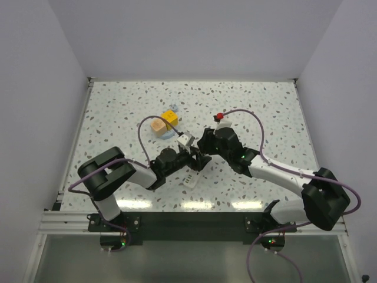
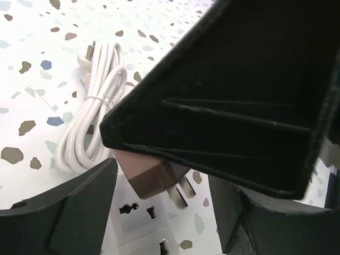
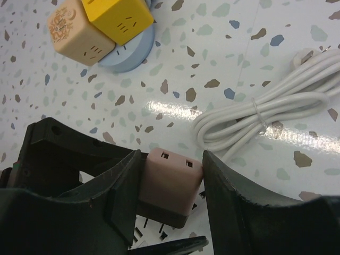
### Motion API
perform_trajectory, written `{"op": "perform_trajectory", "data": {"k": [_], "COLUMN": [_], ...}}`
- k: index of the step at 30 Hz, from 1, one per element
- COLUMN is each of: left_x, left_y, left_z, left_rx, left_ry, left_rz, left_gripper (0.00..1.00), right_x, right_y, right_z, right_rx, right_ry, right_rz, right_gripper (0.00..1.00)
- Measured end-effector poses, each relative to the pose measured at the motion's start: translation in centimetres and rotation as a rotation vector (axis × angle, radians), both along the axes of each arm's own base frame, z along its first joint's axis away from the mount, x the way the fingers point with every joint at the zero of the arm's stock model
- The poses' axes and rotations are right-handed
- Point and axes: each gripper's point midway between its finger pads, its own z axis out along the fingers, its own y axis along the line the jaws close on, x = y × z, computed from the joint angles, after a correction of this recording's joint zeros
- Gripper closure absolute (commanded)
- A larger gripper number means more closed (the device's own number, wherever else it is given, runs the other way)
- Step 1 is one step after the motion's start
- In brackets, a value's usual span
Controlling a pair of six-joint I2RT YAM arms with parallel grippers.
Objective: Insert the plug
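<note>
My right gripper is shut on the dusty-pink plug, one finger on each side face. In the left wrist view the plug hangs tilted under the right gripper's black body, and its two flat metal prongs are bare. They sit just above and to the right of a socket on the white power strip. My left gripper is open, its fingers either side of the strip with a gap on the right. In the top view both grippers meet at mid-table, left and right.
A coiled white cord tied with a band lies on the speckled tabletop beyond the plug. A peach cube and a yellow cube rest on a pale blue disc farther back left.
</note>
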Motion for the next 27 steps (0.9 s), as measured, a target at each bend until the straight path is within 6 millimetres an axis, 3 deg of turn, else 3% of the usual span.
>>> {"op": "perform_trajectory", "data": {"k": [3,6,7,8,9,11,17,24,27], "left_x": [0.2,-0.1,-0.1,-0.2,0.1,0.2,0.0,-0.2,-0.2], "left_y": [-0.2,-0.4,-0.4,-0.4,-0.1,-0.1,-0.2,-0.3,-0.3], "left_z": [-0.6,-1.2,-1.5,-1.8,-2.1,-2.4,-2.0,-1.6,-1.4], "left_rx": [0.004,0.009,0.016,0.019,0.027,0.036,0.042,0.05,0.047], "left_ry": [0.011,0.019,0.021,0.027,0.03,0.021,-0.031,-0.077,-0.096], "left_rz": [0.003,-0.012,-0.012,-0.013,-0.003,-0.014,-0.033,-0.051,-0.054], "left_gripper": [0.44,0.66,0.79,0.86,0.98,1.0,1.0,1.0,1.0], "right_x": [-0.5,-0.6,-0.6,-0.6,-0.5,-0.4,-0.6,-1.4,-1.9], "right_y": [0.1,0.0,0.0,-0.1,-0.2,-0.4,-0.6,-0.6,-0.6], "right_z": [-0.5,-0.9,-0.9,-0.9,-0.8,-0.5,0.1,0.3,0.4], "right_rx": [0.004,0.004,0.003,0.003,0.001,0.005,-0.008,-0.015,-0.017], "right_ry": [0.011,0.014,0.012,0.008,0.003,-0.01,-0.026,-0.017,-0.01], "right_rz": [0.018,0.022,0.022,0.022,0.017,0.015,0.033,0.067,0.086], "right_gripper": [1.0,1.0,1.0,1.0,0.92,0.81,0.68,0.18,0.11]}}
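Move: The plug is already in the right hand, about midway between its pads, prongs turned down towards the open left gripper. From the left hand it lies just at the tips, about 1 cm ahead, 1 cm to the right and 1 cm above. The white power strip's middle is roughly 9 cm below the left hand, some 4 cm back and 3 cm to the left. The coiled cord lies at the same depth, about 8 cm ahead and 3 cm right. The left fingers close from wide open and pinch the plug's prongs beneath its pink body while that hand sinks about 2 cm, then eases up nearly 1 cm, its grip kept. The right hand holds the plug nearly still through this, then opens, lets go and backs off roughly 1 cm towards its base. ##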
